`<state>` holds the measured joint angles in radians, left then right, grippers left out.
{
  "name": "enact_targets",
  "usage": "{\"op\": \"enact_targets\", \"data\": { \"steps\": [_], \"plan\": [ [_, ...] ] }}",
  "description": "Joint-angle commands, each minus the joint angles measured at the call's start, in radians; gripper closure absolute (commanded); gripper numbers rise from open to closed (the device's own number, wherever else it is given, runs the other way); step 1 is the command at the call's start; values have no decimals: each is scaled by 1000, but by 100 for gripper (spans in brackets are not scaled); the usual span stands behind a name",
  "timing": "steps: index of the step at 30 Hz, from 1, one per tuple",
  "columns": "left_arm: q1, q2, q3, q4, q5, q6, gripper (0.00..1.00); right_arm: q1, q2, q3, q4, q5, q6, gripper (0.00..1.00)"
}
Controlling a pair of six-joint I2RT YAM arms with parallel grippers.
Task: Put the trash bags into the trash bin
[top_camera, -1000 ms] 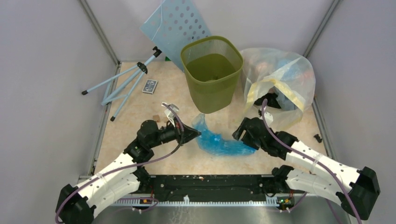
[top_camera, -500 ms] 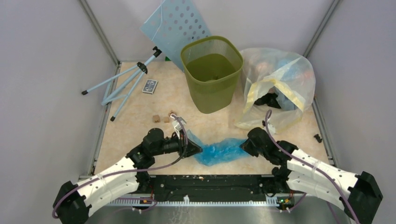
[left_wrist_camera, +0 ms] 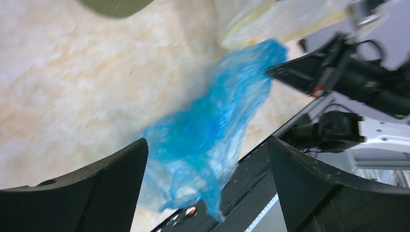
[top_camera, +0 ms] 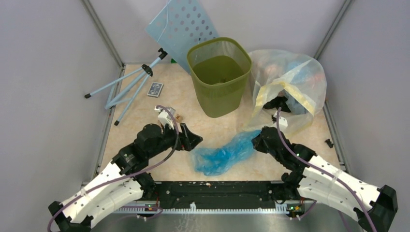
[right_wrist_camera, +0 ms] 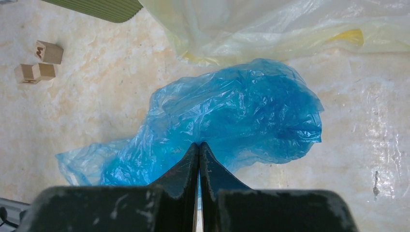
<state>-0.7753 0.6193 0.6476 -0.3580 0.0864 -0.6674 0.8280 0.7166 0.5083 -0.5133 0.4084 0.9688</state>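
The crumpled light-blue trash bag [top_camera: 222, 154] lies on the table in front of the olive-green trash bin [top_camera: 220, 99], which stands upright at the back. My right gripper [top_camera: 257, 141] is shut on the bag's right end; in the right wrist view its fingertips [right_wrist_camera: 199, 145] pinch the blue film [right_wrist_camera: 241, 111]. My left gripper [top_camera: 196, 140] stands open just left of the bag and holds nothing. In the left wrist view the bag [left_wrist_camera: 212, 125] shows beyond the wide-apart fingers [left_wrist_camera: 111, 183], loose from them.
A big clear yellowish bag [top_camera: 290, 79] stuffed with items sits right of the bin, close to my right gripper. A perforated light-blue panel [top_camera: 183, 24] leans at the back. A tripod [top_camera: 128, 89] and a card box [top_camera: 155, 89] lie far left. Small wooden blocks [right_wrist_camera: 41, 60] sit near the left arm.
My left gripper has opened, let go of the bag's left end and drawn back to the left. My right gripper has shut on the right end and barely moved.
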Motion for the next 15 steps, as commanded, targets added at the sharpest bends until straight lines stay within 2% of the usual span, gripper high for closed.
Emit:
{"op": "enact_targets", "data": {
  "steps": [1,7,10,15],
  "plan": [
    [-2,21,-6,-188,-112,-85,1,-4,-14,36,4,17,-82,100],
    [-2,86,-97,-132,50,-89,4,-4,-34,-22,51,-52,-119,100],
    [-2,139,-127,-68,89,-55,4,-4,-47,-38,84,-80,-163,91],
    [-2,244,-185,10,132,-78,3,-4,-48,-29,87,-139,-232,51]
  ]
}}
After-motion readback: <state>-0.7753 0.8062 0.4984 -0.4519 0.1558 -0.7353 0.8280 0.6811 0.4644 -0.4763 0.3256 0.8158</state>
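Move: Below the open left hand, the blue trash bag's loose left end lies about 4 cm back, 4 cm right and 19 cm down; the bag's middle is 12 cm right, 1 cm ahead. The bin stands 25 cm ahead, 8 cm right; wooden blocks 15 cm ahead, 12 cm left. From the right hand, pinching the bag's right end, its middle is 13 cm left, 3 cm back, 7 cm down; the clear bag 24 cm ahead, 15 cm right. Dropping quickly by some 12 cm and drawing back about 3 cm, the left hand heads down to the blue bag's loose left end, fingers still wide open and tipping downward roughly 25 degrees. The right hand stays almost in place, turns slightly counter-clockwise, then opens its fingers over a third of the way and lets go of the bag's right end. ##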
